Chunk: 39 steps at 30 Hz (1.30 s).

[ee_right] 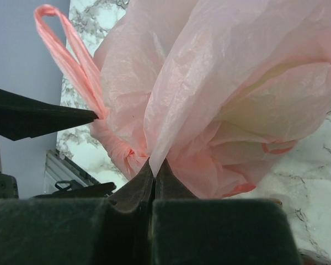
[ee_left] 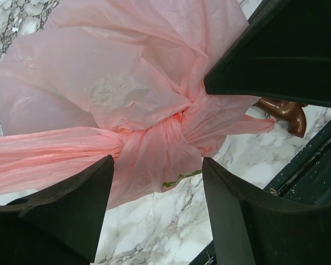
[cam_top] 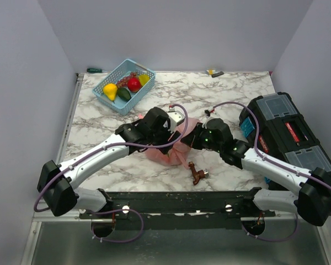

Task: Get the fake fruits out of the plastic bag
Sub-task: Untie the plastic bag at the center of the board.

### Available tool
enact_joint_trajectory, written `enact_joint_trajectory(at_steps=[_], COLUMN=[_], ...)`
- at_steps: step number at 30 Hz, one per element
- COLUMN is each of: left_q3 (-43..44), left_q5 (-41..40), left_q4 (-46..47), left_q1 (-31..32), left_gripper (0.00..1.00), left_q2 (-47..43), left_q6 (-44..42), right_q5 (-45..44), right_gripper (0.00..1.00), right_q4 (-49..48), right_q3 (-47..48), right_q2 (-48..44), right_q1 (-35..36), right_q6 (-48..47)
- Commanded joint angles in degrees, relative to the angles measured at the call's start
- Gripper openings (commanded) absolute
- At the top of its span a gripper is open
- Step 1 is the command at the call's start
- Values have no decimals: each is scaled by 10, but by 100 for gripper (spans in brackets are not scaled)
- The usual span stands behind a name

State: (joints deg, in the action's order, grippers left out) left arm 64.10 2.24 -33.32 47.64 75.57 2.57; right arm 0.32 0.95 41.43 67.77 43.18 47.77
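The pink plastic bag (cam_top: 166,156) lies bunched and knotted at mid-table, between both grippers. My right gripper (ee_right: 154,165) is shut on a fold of the plastic bag (ee_right: 220,83), pinching it from the right (cam_top: 187,139). My left gripper (ee_left: 157,164) is open, its fingertips either side of the knotted neck of the plastic bag (ee_left: 127,83) and just short of it. A pale yellowish shape (ee_right: 276,94) shows through the film and a green sliver (ee_left: 179,178) peeks from under the edge; the bag hides any fruits inside it. Several fake fruits (cam_top: 134,84) lie in the light blue basket (cam_top: 113,105).
A small brown metal piece (cam_top: 197,174) lies just in front of the bag, near the table's front rail. A black toolbox (cam_top: 284,130) fills the right side. A screwdriver (cam_top: 94,70) and a small yellow-black item (cam_top: 214,72) lie along the back edge.
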Motion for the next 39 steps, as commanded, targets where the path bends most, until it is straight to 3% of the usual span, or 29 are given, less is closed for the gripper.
enact_joint_trajectory(at_steps=[1, 13, 21, 25, 33, 39], left_q3=[26, 32, 33, 21, 15, 9], left_q5=[-34, -90, -130, -140, -165, -238], left_q4=[-28, -39, -39, -31, -26, -20], left_q1=[5, 11, 11, 11, 11, 11], left_gripper=[65, 64, 38, 17, 0, 0], left_q2=[16, 48, 26, 4, -11, -26], left_q6=[-2, -1, -4, -15, -23, -16], right_q5=[25, 86, 44, 9, -84, -102], right_gripper=[1, 1, 1, 1, 1, 1], right_q4=[-27, -63, -23, 13, 74, 103], right_q3=[13, -9, 2, -7, -6, 3], right_q2=[-6, -12, -21, -41, -81, -88], right_q1=[2, 2, 2, 2, 2, 1], right_q6=[-9, 14, -17, -21, -64, -56])
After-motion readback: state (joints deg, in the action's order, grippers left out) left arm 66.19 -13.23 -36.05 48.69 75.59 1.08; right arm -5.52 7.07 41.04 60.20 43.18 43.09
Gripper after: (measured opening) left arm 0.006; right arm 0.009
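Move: The bag's knot sits close under the open left fingers, about 3 cm below, 1 cm ahead and 1 cm to the right. One twisted handle loop runs out from it forward-left, its middle some 5 cm ahead and 6 cm left of the left hand and 3 cm below. From the right hand, already shut on the bag film, the knot lies roughly 4 cm left, 1 cm back and 2 cm lower; the brown tap is about 11 cm back, 5 cm right and 12 cm below. Down about 2 cm with a slight roll goes the left hand, fingers open, then they shut on the twisted band beside the knot and draw it up some 3 cm, easing forward-left. The right hand keeps its pinch on the film, first following left and up, then pulls right about 5 cm, away from the left hand, its wrist rolling back. ##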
